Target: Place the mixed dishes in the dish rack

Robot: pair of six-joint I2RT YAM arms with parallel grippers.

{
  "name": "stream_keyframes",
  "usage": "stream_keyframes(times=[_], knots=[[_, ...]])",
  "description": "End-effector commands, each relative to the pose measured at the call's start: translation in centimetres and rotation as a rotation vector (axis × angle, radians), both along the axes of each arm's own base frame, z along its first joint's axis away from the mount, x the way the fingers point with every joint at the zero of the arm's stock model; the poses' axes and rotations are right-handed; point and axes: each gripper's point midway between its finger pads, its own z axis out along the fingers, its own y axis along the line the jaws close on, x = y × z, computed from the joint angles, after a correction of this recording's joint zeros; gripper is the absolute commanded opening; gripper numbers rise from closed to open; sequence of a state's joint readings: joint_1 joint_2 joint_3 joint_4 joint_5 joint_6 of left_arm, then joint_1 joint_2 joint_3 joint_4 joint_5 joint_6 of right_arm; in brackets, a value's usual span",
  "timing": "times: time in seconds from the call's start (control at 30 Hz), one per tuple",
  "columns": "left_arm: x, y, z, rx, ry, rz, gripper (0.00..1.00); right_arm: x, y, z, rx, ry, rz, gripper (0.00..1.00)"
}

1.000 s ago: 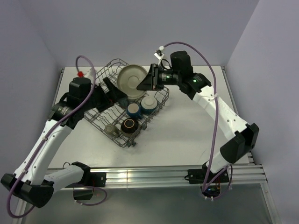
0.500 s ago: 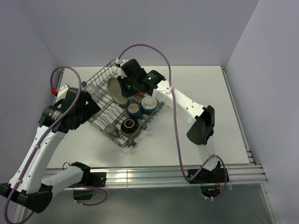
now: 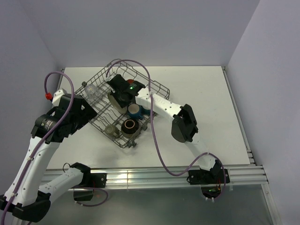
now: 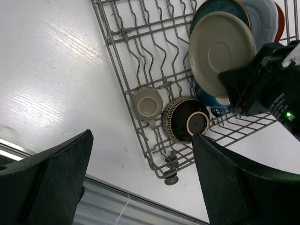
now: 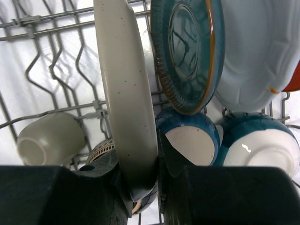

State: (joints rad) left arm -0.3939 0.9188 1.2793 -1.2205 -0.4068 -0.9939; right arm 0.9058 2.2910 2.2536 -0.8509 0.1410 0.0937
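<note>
The dish rack (image 3: 154,87) sits at the table's back left. My right gripper (image 3: 121,96) reaches into it, shut on a beige plate (image 5: 124,93) held on edge among the tines. Close beside this plate stand a teal plate (image 5: 187,51), a pale blue-white plate (image 5: 253,51) and a red-orange one (image 5: 293,79). Below them lie two blue cups (image 5: 187,140), a dark bowl (image 4: 185,119) and a small beige cup (image 4: 147,103). A clear glass (image 3: 92,90) rests in the rack's left corner. My left gripper (image 4: 140,187) hangs open and empty beside the rack's left edge.
The rack's wheel (image 4: 171,178) stands on the white table near the metal front rail (image 4: 108,201). The right arm's purple cable (image 3: 152,126) loops over the rack and table. Walls close the table at the back and left.
The right arm has swung left and down, carrying the beige plate from above the rack's far side into the tines. The left arm has pulled back out of the rack toward the near left.
</note>
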Motion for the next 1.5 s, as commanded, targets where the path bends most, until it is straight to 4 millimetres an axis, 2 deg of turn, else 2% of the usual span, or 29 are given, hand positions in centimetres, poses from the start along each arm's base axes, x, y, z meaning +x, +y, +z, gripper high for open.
stream_keyframes(times=[0.0,0.23,0.53,0.77,0.87,0.9,0.97,1.0,1.1,1.27,1.3,1.37,1.4,1.47], knots=[[-1.0,0.3,-0.5,0.017,0.029,-0.023,0.93,2.2,1.9,4.9,0.093,-0.147,-0.003,0.0],[-1.2,0.1,-0.6,0.014,0.039,-0.039,0.92,2.2,3.0,1.8,0.057,-0.12,0.008,0.0],[-0.7,-0.3,-1.2,0.02,0.055,-0.06,0.92,0.7,4.2,-0.5,0.026,-0.093,0.035,0.0],[-0.5,-0.5,-1.7,0.026,0.067,-0.069,0.93,0.6,4.0,-1.9,0.001,-0.079,0.024,0.0],[-0.4,-0.7,-1.8,0.025,0.07,-0.077,0.93,0.6,3.9,-2.2,-0.003,-0.072,0.021,0.13],[-0.4,-0.7,-1.8,0.025,0.07,-0.079,0.93,0.6,3.9,-2.3,-0.004,-0.069,0.018,0.27],[-0.3,-0.8,-1.7,0.022,0.069,-0.083,0.94,0.7,3.7,-2.5,-0.012,-0.068,0.011,0.41],[-0.3,-0.9,-1.7,0.02,0.068,-0.086,0.94,0.7,3.6,-2.4,-0.014,-0.073,0.007,0.52],[-0.2,-1.2,-1.8,0.01,0.07,-0.098,0.95,1.1,3.2,-1.2,-0.009,-0.098,-0.017,0.73],[0.2,-1.9,-2.1,-0.014,0.07,-0.122,0.95,1.7,2.2,1.9,0.022,-0.141,-0.05,0.83],[0.2,-2.2,-2.2,-0.022,0.076,-0.127,0.95,1.8,1.9,3.4,0.036,-0.158,-0.06,0.84],[0.4,-2.5,-2.3,-0.032,0.07,-0.137,0.95,1.8,1.2,4.8,0.046,-0.176,-0.07,0.85],[0.6,-2.9,-2.3,-0.046,0.066,-0.147,0.95,1.6,0.8,6.6,0.069,-0.191,-0.075,0.86],[0.9,-3.4,-2.1,-0.065,0.051,-0.165,0.95,1.6,-0.1,8.2,0.085,-0.204,-0.093,0.88]])
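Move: The right gripper still holds the grey plate by its rim. Its slot in the rack lies about 3 cm ahead, 4 cm to the left and 9 cm below. The teal plate stands some 6 cm ahead, 2 cm left; the blue mug roughly 2 cm back and 4 cm right; the black bowl about 8 cm back, 2 cm right, all around 8 to 10 cm lower. From the empty left gripper the slot is about 16 cm ahead, 14 cm right and 20 cm down. Lower the right gripper about 5 cm while easing it 2.5 cm left, setting the pinched grey plate down into the rack beside the teal plate. Hold there, spread the fingers wide to let go of the rim, then start lifting straight up, some 3 cm, and slightly right. Let the open, empty left gripper sink about 3 cm and drift right, tipping slightly down. ##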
